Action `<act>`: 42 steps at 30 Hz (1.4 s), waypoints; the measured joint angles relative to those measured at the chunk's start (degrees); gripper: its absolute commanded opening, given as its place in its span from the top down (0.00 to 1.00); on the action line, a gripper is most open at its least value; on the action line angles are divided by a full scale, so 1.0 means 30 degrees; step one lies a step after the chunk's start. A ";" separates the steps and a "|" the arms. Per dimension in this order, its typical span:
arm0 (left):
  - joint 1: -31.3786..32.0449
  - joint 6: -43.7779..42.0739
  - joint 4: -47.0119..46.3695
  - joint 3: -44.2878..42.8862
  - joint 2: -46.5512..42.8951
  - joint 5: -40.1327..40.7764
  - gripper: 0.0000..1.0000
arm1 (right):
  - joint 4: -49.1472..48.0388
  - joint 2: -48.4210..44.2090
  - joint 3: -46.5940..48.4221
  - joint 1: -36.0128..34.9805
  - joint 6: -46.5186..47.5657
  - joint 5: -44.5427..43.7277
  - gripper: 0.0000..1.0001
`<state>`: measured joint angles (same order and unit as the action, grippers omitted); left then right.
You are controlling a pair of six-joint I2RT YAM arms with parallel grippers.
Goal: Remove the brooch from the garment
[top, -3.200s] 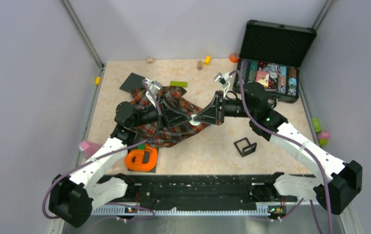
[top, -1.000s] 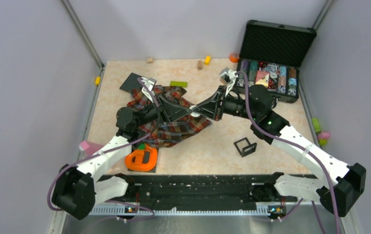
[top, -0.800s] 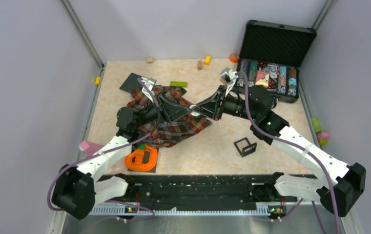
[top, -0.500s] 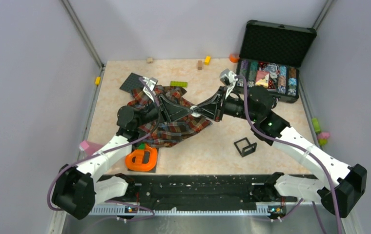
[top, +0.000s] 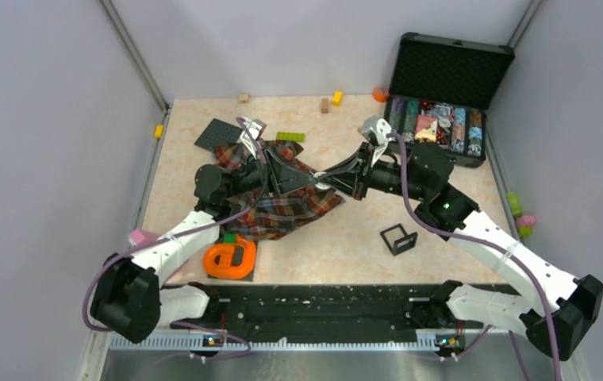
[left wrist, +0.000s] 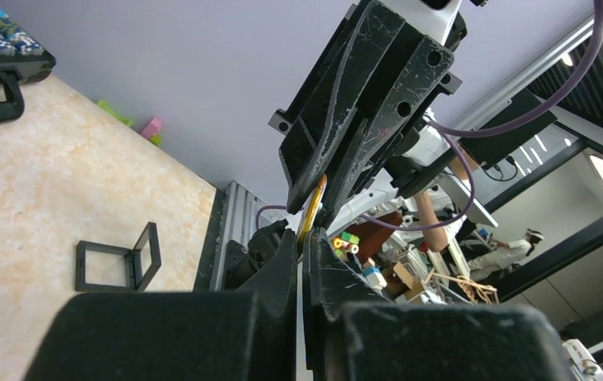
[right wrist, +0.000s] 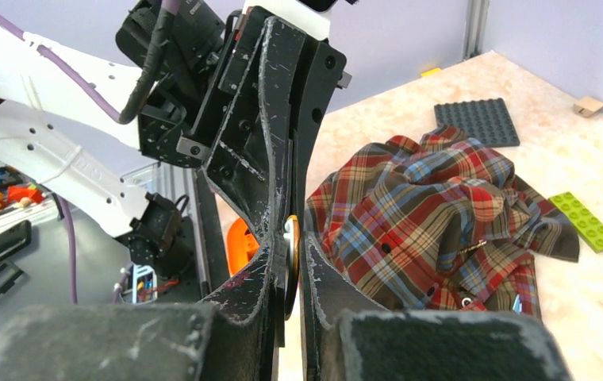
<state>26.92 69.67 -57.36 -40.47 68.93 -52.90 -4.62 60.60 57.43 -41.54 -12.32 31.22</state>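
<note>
The brooch (right wrist: 289, 254) is a small disc with a gold rim, seen edge-on between the fingers of my right gripper (right wrist: 292, 240), which is shut on it. My left gripper (left wrist: 305, 238) is shut too, and the gold rim (left wrist: 312, 208) runs into the notch between its tips. In the top view both grippers, left (top: 312, 178) and right (top: 323, 180), meet tip to tip at the brooch (top: 317, 180), above the right part of the garment (top: 282, 210). The plaid garment (right wrist: 425, 206) lies crumpled on the table, apart from the disc.
An open chip case (top: 441, 127) stands at the back right. A black wire frame (top: 398, 238) sits right of centre, an orange object (top: 231, 258) below the shirt, a black baseplate (top: 220, 133) and green brick (top: 290, 136) behind it. Small blocks dot the far edge.
Both grippers stay joined at the brooch. The joined tips have shifted slightly toward the far side, and the left wrist has swung further over the shirt.
</note>
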 measured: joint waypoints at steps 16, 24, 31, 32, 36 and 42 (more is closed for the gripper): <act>0.0000 0.1508 -0.2448 -0.0160 0.1173 0.0474 1.00 | -0.3971 -0.0525 -0.2084 -0.0022 -0.1967 -0.1348 1.00; 0.0007 -0.0444 -0.0415 -0.0160 0.0554 0.1428 1.00 | -0.5340 -0.0262 -0.2652 -0.0036 -0.3373 -0.2310 1.00; 0.0080 -0.2790 0.2076 -0.0153 -0.0364 0.2368 1.00 | -0.5559 0.0029 -0.2652 -0.0036 -0.4065 -0.2688 0.93; 0.0095 -0.3031 0.2295 -0.0153 -0.0415 0.2433 1.00 | -0.5479 0.0051 -0.2652 -0.0036 -0.4087 -0.2718 0.91; 0.0168 -0.4160 0.3395 -0.0153 -0.0561 0.2426 1.00 | -0.4401 0.0095 -0.2463 -0.0036 -0.4109 -0.2922 0.68; 0.0721 -0.5501 0.4306 -0.0197 -0.0510 0.1880 1.00 | -0.3351 0.0138 -0.2652 0.0707 -0.5289 -0.1027 0.44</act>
<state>29.08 53.17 -44.45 -41.06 67.40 -47.27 -14.68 61.01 49.47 -39.42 -28.18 28.14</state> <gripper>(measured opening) 0.010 0.500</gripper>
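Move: The brooch is already pinched between the two grippers' tips: its middle is about 1 cm to the right of the left hand point, and about 1 cm to the left of the right hand point, level with both. From the left gripper the garment lies about 11 cm ahead, 10 cm left and 33 cm down. From the right gripper the black frame sits roughly 3 cm back, 19 cm right and 35 cm down. Carry the brooch forward about 2.5 cm with both grippers facing each other, then sink both some 3 cm, easing back slightly. As they go down, open the right fingers about halfway to let go of the brooch and roll that hand about 15 degrees, forward side dipping; keep the left fingers shut on the rim. ##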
